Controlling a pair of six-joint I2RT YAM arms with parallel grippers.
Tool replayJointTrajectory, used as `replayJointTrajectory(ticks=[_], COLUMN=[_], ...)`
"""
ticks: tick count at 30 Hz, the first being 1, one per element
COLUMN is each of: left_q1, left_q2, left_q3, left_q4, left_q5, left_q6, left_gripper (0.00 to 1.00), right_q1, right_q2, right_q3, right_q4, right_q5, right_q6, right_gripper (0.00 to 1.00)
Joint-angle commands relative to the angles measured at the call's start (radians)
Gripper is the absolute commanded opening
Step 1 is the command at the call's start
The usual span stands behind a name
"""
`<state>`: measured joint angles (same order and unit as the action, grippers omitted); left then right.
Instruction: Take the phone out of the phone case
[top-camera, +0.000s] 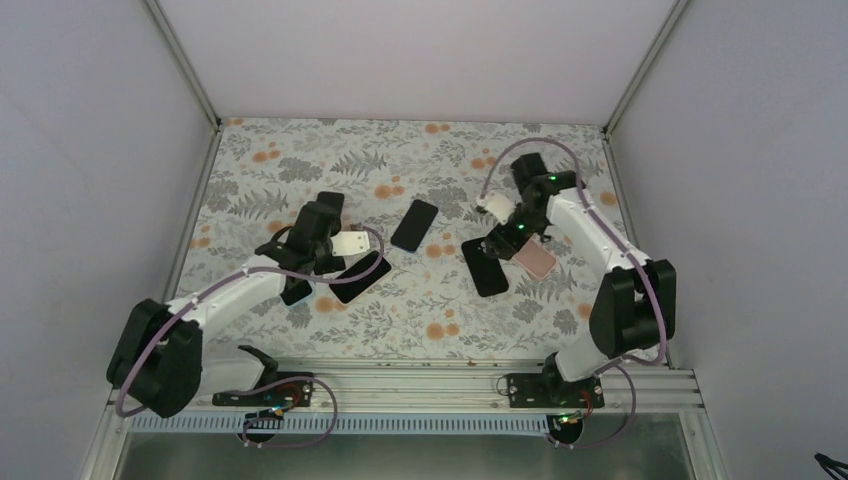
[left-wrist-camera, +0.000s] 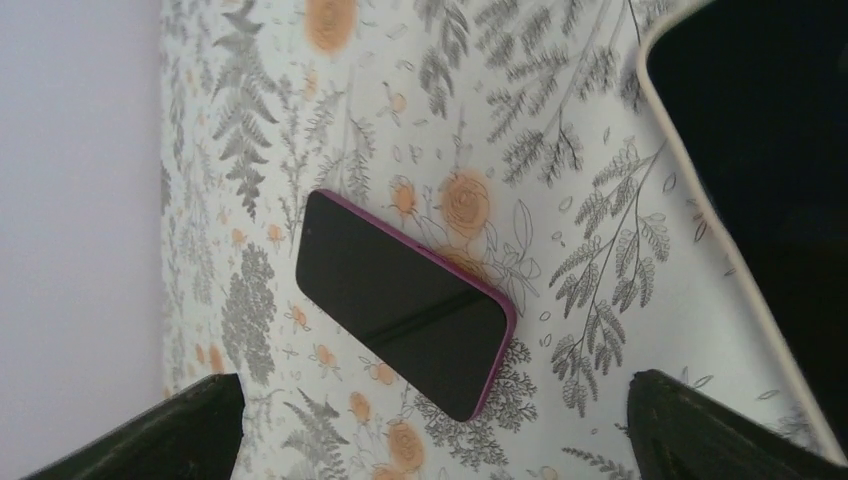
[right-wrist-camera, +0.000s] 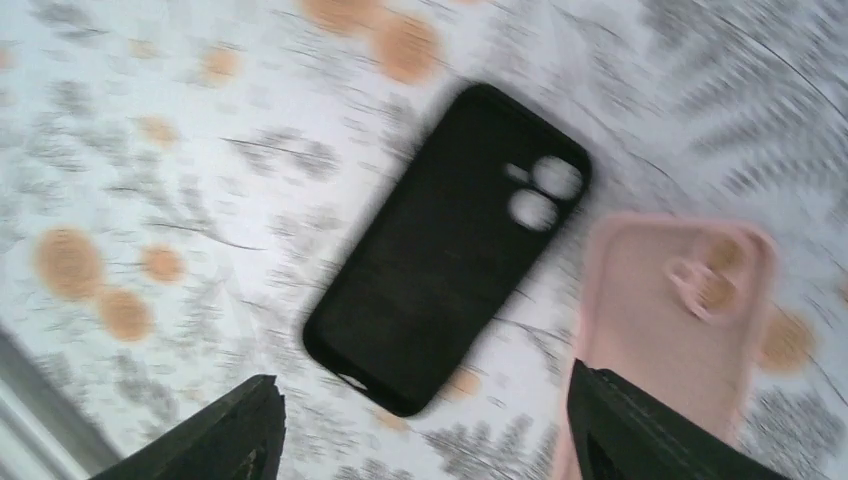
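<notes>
A black phone with a pale rim (top-camera: 360, 277) lies flat on the floral table just right of my left gripper (top-camera: 338, 252), and fills the right edge of the left wrist view (left-wrist-camera: 770, 150). My left gripper (left-wrist-camera: 437, 385) is open and empty. An empty black phone case (top-camera: 485, 265) lies open side up, with the table showing through its camera holes (right-wrist-camera: 450, 280). My right gripper (top-camera: 508, 245) hovers over it, open, nothing between its fingers (right-wrist-camera: 425, 380).
A phone in a purple case (top-camera: 414, 225) lies screen-up mid-table, ahead of the left gripper (left-wrist-camera: 405, 315). A pink case (top-camera: 537, 260) rests open side up right beside the black one (right-wrist-camera: 670, 320). White walls enclose the table.
</notes>
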<state>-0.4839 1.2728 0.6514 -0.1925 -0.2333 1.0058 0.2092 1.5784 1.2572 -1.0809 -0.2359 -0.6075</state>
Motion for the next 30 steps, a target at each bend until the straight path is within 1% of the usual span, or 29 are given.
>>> replayJointTrajectory(ticks=[1,2,3,4,5,6,7,8,12,16,23,30], left_q1=[0.013,0.016,0.017,0.019,0.019,0.02,0.022,0.023,0.042,0.058,0.076,0.087], left_q2=[-0.065,-0.068,-0.065,-0.054,-0.04,-0.025,-0.006,0.002,0.019,0.042,0.098,0.125], left_q3=[0.088,0.088,0.087,0.086,0.086,0.082,0.076,0.065,0.016,0.023,-0.025,-0.056], left_q4=[-0.253,-0.267,-0.279,-0.294,-0.308,-0.316,-0.321,-0.317,-0.284,-0.33,-0.303,-0.254], left_q5=[0.094,0.106,0.118,0.131,0.142,0.151,0.159,0.162,0.182,0.265,0.289,0.289], left_q6=[-0.04,-0.039,-0.039,-0.045,-0.053,-0.064,-0.072,-0.074,-0.071,-0.081,-0.076,-0.072], left_gripper=[0.85,0.78,0.68,0.57,0.42,0.23,0.12,0.04,0.02,0.02,0.02,0.02], right_q1=[0.162,0.198,0.216,0.229,0.246,0.268,0.292,0.316,0.381,0.42,0.467,0.476], right_q2=[-0.009,0.007,0.032,0.06,0.09,0.121,0.138,0.152,0.247,0.327,0.48,0.561], right_q3=[-0.001,0.003,0.013,0.026,0.034,0.035,0.032,0.025,0.062,0.118,0.208,0.309], right_q4=[-0.044,-0.035,-0.026,-0.014,-0.014,-0.015,-0.006,0.006,0.004,0.005,0.064,0.088], right_q5=[-0.071,-0.086,-0.106,-0.126,-0.186,-0.226,-0.261,-0.292,-0.37,-0.426,-0.388,-0.378], right_q6=[0.006,0.018,0.042,0.062,0.059,0.042,0.025,0.007,-0.038,-0.06,-0.014,0.021], right_gripper=[0.62,0.43,0.2,0.06,0.04,0.04,0.04,0.04,0.04,0.04,0.04,0.04])
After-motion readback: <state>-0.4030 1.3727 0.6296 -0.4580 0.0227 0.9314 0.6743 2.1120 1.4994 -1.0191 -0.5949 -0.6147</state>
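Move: The tan-edged phone lies about 6 cm back, 8 cm right and 9 cm below the left hand; the purple-edged phone is some 11 cm straight ahead of that hand, the blue-edged phone 6 cm back and 10 cm left. From the right hand the tan-edged phone is roughly 34 cm left, 5 cm back and 11 cm below; the black case is 3 cm back and 2 cm left, the dark-blue phone 9 cm ahead and 20 cm left, the pink case 11 cm right, level ahead. Leftward, the right hand swings some 20 cm off the black case, drawing back and sinking as it closes on the tan-edged phone's right end, its fingers shutting while it turns counter-clockwise and tilts its tips back towards the base. The left hand rises slightly, then sinks and draws back towards that phone's left end, tipping about 25 degrees to point nearly straight down, wide-open fingers closing empty. ##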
